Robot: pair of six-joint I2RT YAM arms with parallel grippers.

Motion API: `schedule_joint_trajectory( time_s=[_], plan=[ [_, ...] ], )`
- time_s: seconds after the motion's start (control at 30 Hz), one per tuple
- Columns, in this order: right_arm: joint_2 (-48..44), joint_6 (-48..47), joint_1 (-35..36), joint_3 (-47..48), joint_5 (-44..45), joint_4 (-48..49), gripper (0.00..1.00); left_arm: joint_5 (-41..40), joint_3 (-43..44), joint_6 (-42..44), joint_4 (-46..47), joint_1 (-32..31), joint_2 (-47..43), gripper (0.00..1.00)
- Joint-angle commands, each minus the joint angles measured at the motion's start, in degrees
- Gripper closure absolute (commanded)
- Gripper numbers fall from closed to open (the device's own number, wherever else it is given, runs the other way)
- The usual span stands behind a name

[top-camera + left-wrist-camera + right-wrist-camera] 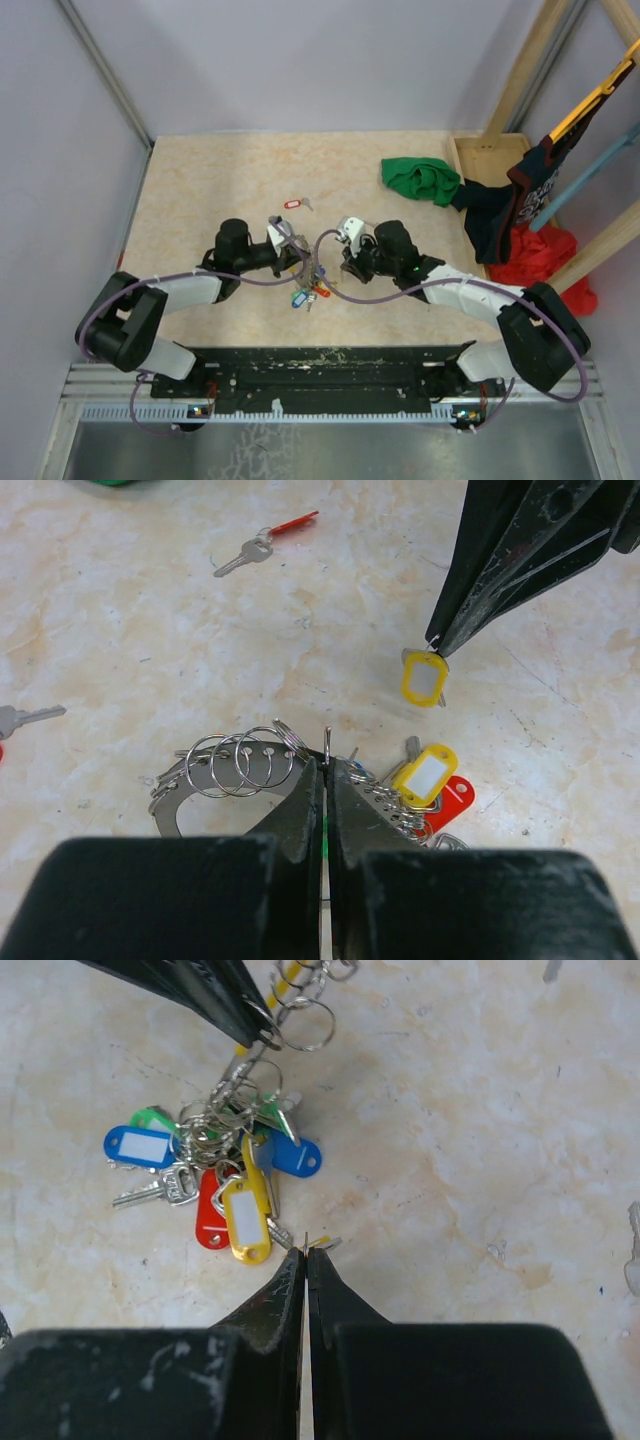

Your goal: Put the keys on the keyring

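Note:
The keyring lies between my two grippers as a bunch of small rings, keys and blue, green, red and yellow tags, seen from above at the keyring. My left gripper is shut on its thin grey ring wire, which stands edge-on at the tips, left gripper. My right gripper is shut on the small ring of a yellow-tagged key, held just above the table right of the bunch, right gripper. A loose silver key lies further off.
A key with a red tag lies beyond the grippers. A green cloth, a wooden box and dark and red clothes crowd the back right. Another key shows at the right wrist view's edge.

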Motion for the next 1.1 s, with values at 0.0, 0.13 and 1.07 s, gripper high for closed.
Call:
schedule_joint_trajectory(
  time_s=[0.0,0.13,1.07],
  plan=[
    [-4.6,-7.52,-0.8,-3.11,-9.53,13.23,1.0,4.12,-0.6,2.01,2.2,0.23,-1.75,1.0],
    [-5.93,-9.33,-1.35,-5.7,-14.17,20.07,1.0,5.65,-0.9,3.04,2.27,0.24,-2.3,1.0],
    [-1.55,-20.19,-1.97,1.22,-23.48,11.72,1.0,15.51,-1.43,6.82,2.11,0.23,-2.98,1.0]
  ],
)
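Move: Ahead of the right hand, which already pinches the yellow-tagged key, the keyring's small ring gripped in the left fingers lies about 10 cm to the left, 4 cm farther forward and a couple of centimetres higher. The bunch of keys sits some 9 cm left, 5 cm back and 6 cm below the right hand; a red-tagged key lies about 11 cm forward, 8 cm right and 7 cm down. From the left hand, the yellow-tagged key is 11 cm right, 4 cm back and a little lower. Lifting the yellow-tagged key about 5 cm, the right hand also carries it some 3 cm left and a little back towards the ring, swinging counter-clockwise and bringing its fingers nearer level, a turn of some 30 degrees. The left hand keeps its pinch and draws the ring about 3.5 cm back and slightly up, turning clockwise to face the key; both grippers stay shut. ##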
